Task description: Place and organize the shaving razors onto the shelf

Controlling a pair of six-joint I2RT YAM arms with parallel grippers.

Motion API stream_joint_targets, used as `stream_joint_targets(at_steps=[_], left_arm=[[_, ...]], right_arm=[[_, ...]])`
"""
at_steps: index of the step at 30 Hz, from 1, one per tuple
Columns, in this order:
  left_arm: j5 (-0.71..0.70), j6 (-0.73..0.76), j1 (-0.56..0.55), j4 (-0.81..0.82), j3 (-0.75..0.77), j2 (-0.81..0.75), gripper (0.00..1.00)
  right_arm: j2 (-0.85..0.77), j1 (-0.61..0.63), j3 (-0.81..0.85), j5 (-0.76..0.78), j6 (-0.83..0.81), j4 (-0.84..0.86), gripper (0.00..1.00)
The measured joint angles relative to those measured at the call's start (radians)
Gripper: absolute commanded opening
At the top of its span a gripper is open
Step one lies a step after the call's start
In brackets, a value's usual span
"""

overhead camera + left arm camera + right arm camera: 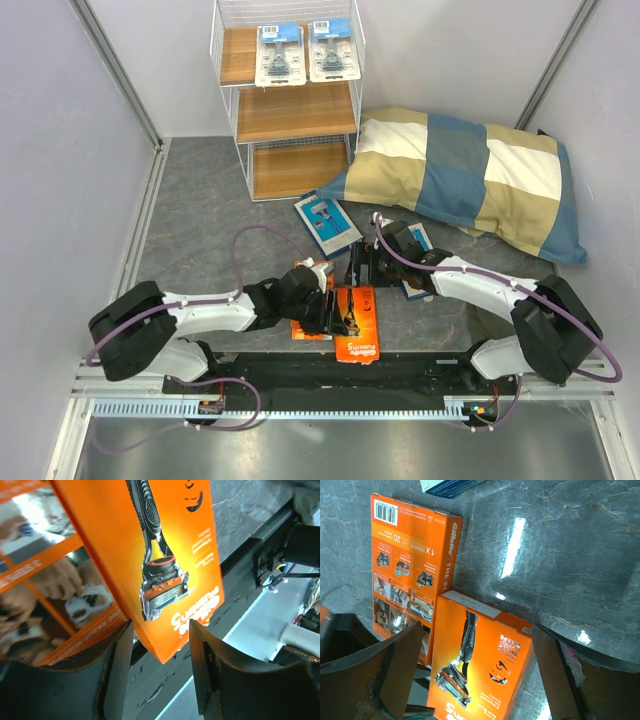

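Observation:
Two orange razor packs lie side by side near the table's front edge: one face up (360,335) (165,555) (480,670), one back side up (300,330) (45,585) (405,575). My left gripper (335,312) (161,645) is open, with the face-up pack's lower corner between its fingers and a gap on both sides. My right gripper (362,268) (477,635) hangs wide open above the same two packs. One blue box (328,222) lies farther back, another (420,240) partly under the right arm. Two clear blister packs (279,55) (333,50) sit on the top tier of the shelf (300,112).
A blue-and-beige checked pillow (470,170) lies at the back right, next to the shelf. The arms' black base rail (330,375) runs along the near edge, just in front of the orange packs. Grey walls close in both sides.

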Motion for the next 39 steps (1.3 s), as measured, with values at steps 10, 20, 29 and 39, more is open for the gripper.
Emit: stream_joint_targets(at_steps=[10, 20, 29, 39], left_arm=[[-0.033, -0.073, -0.031, 0.018, 0.054, 0.140, 0.27], [-0.050, -0.101, -0.042, 0.039, 0.109, 0.201, 0.02], [-0.184, -0.072, -0.050, -0.098, 0.099, 0.020, 0.02], [-0.228, -0.024, 0.032, -0.204, 0.061, -0.222, 0.02]], right_arm=[[-0.029, -0.024, 0.000, 0.000, -0.017, -0.020, 0.98], [-0.035, -0.035, -0.010, 0.000, -0.024, -0.027, 0.98], [-0.072, -0.048, -0.010, -0.001, -0.029, -0.034, 0.98], [-0.113, -0.067, -0.010, -0.021, -0.030, -0.031, 0.98]])
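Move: The orange razor box lies with its left edge right at the left fingers, its middle some 4 cm to their right, 2 cm ahead and about 3 cm below. The orange blades box beside it is centred about 8 cm ahead of the left hand and 6 cm to its left, equally low; the right-hand blue box is about 18 cm ahead and 17 cm to the right. From the right hand the razor box's middle is some 10 cm back, 1 cm right and 4 cm down. The left fingers pinch the near part of the razor box's left edge, closing from half open to nearly shut while the hand sinks about 2 cm and pushes 3 cm right. Keeping hold, it then lifts some 7 cm, swinging left and somewhat forward towards the blades box, the wrist turning about 10 degrees counter-clockwise. The right hand, wide open, rises nearly 3 cm by the box's far end and edges right. ##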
